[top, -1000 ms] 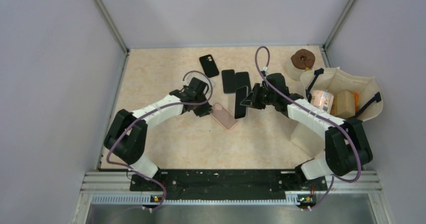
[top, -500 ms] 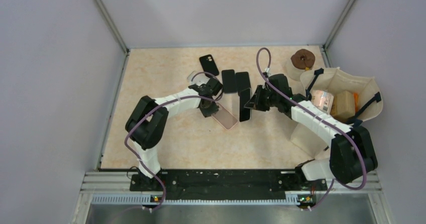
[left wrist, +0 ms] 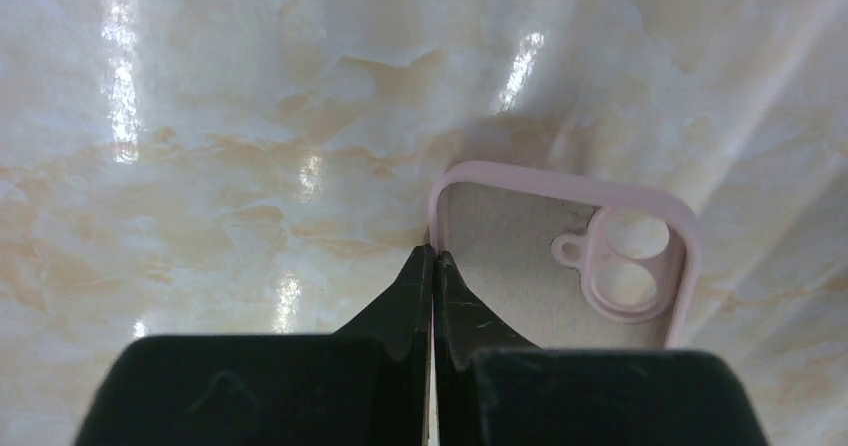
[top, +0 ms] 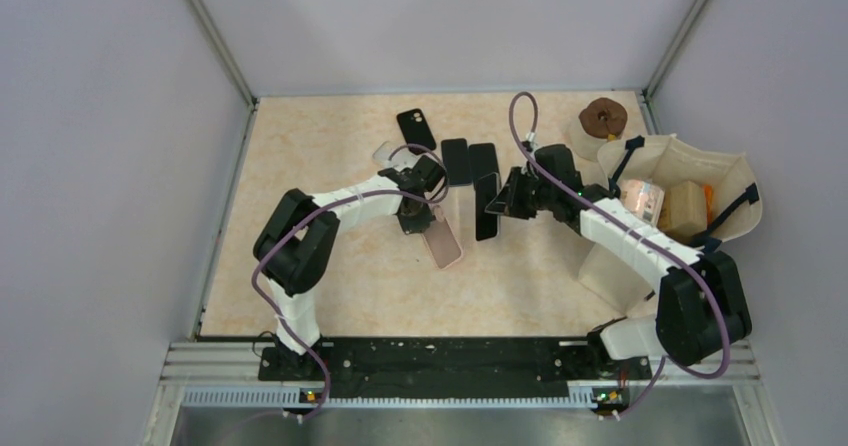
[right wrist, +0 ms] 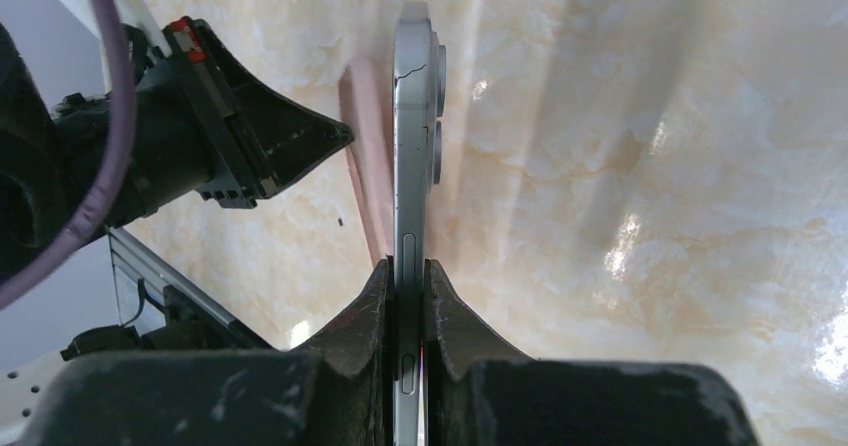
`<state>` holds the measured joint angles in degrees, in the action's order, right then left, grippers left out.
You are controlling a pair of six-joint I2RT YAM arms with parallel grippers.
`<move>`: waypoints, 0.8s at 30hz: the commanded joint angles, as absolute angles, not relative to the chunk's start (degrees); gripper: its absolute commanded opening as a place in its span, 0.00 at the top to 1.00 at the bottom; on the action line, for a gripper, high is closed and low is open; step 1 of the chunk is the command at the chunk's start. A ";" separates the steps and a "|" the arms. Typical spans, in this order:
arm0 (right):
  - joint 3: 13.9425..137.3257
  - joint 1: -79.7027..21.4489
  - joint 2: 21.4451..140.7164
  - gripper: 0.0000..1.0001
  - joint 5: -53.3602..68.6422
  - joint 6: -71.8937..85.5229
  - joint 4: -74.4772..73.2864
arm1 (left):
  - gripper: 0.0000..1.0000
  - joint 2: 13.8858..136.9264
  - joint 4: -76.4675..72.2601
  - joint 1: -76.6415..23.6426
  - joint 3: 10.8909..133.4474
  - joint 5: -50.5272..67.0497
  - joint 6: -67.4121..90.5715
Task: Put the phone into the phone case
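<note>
A pink phone case (top: 443, 238) lies open side up on the marbled table, its camera cut-out (left wrist: 625, 266) at the far end. My left gripper (top: 418, 216) is shut on the case's left wall (left wrist: 436, 211) near the corner; the fingertips pinch together at the rim (left wrist: 432, 254). A dark phone (top: 486, 206) hangs tilted just right of the case, with my right gripper (top: 500, 202) shut on it. The right wrist view shows the phone's silver edge (right wrist: 410, 116) between the jaws (right wrist: 405, 266), with the pink case (right wrist: 366, 156) and the left gripper (right wrist: 300, 141) just beyond it.
Three more dark phones (top: 416, 130) (top: 455, 161) (top: 483, 158) lie behind the grippers, and a clear case (top: 385, 152) sits beside the left arm. A brown tape roll (top: 603, 118) and a white bag (top: 690, 156) with packets stand at the right.
The left arm reached down to the case and its jaws closed on the case's wall. The case turned from diagonal to nearly lengthwise. The right gripper kept hold of the phone and barely moved.
</note>
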<state>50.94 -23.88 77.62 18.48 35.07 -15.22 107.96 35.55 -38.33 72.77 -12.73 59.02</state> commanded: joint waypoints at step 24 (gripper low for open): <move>41.66 -33.56 79.36 1.00 21.76 49.92 8.75 | 0.65 94.74 34.79 -35.75 64.62 -4.27 42.61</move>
<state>42.24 -30.76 80.58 23.92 45.28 -0.30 100.99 34.94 -37.52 67.29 -3.03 38.70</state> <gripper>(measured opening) 0.054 0.361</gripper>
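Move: The phone case lies flat, skewed with its far end swung to the left; its middle is about 3 cm back and 5 cm right of the left fingers, already shut on its left rim near the far end. The clear case lies 16 cm ahead and 3 cm left of them. From the right hand, already holding the phone, the case is some 11 cm left, 2 cm back and 10 cm below; two black phones lie 15 cm ahead, 1 cm left, and 16 cm ahead, 7 cm left. The case's left rim is still pinched by the left fingers, which swing it about 25 degrees clockwise while drawing back and rising slightly; then they open, let go and back off further. Meanwhile the right hand keeps its grip on the phone and carries it about 5 cm left and nearly 4 cm back towards the case, sinking only late and tilting a little. ##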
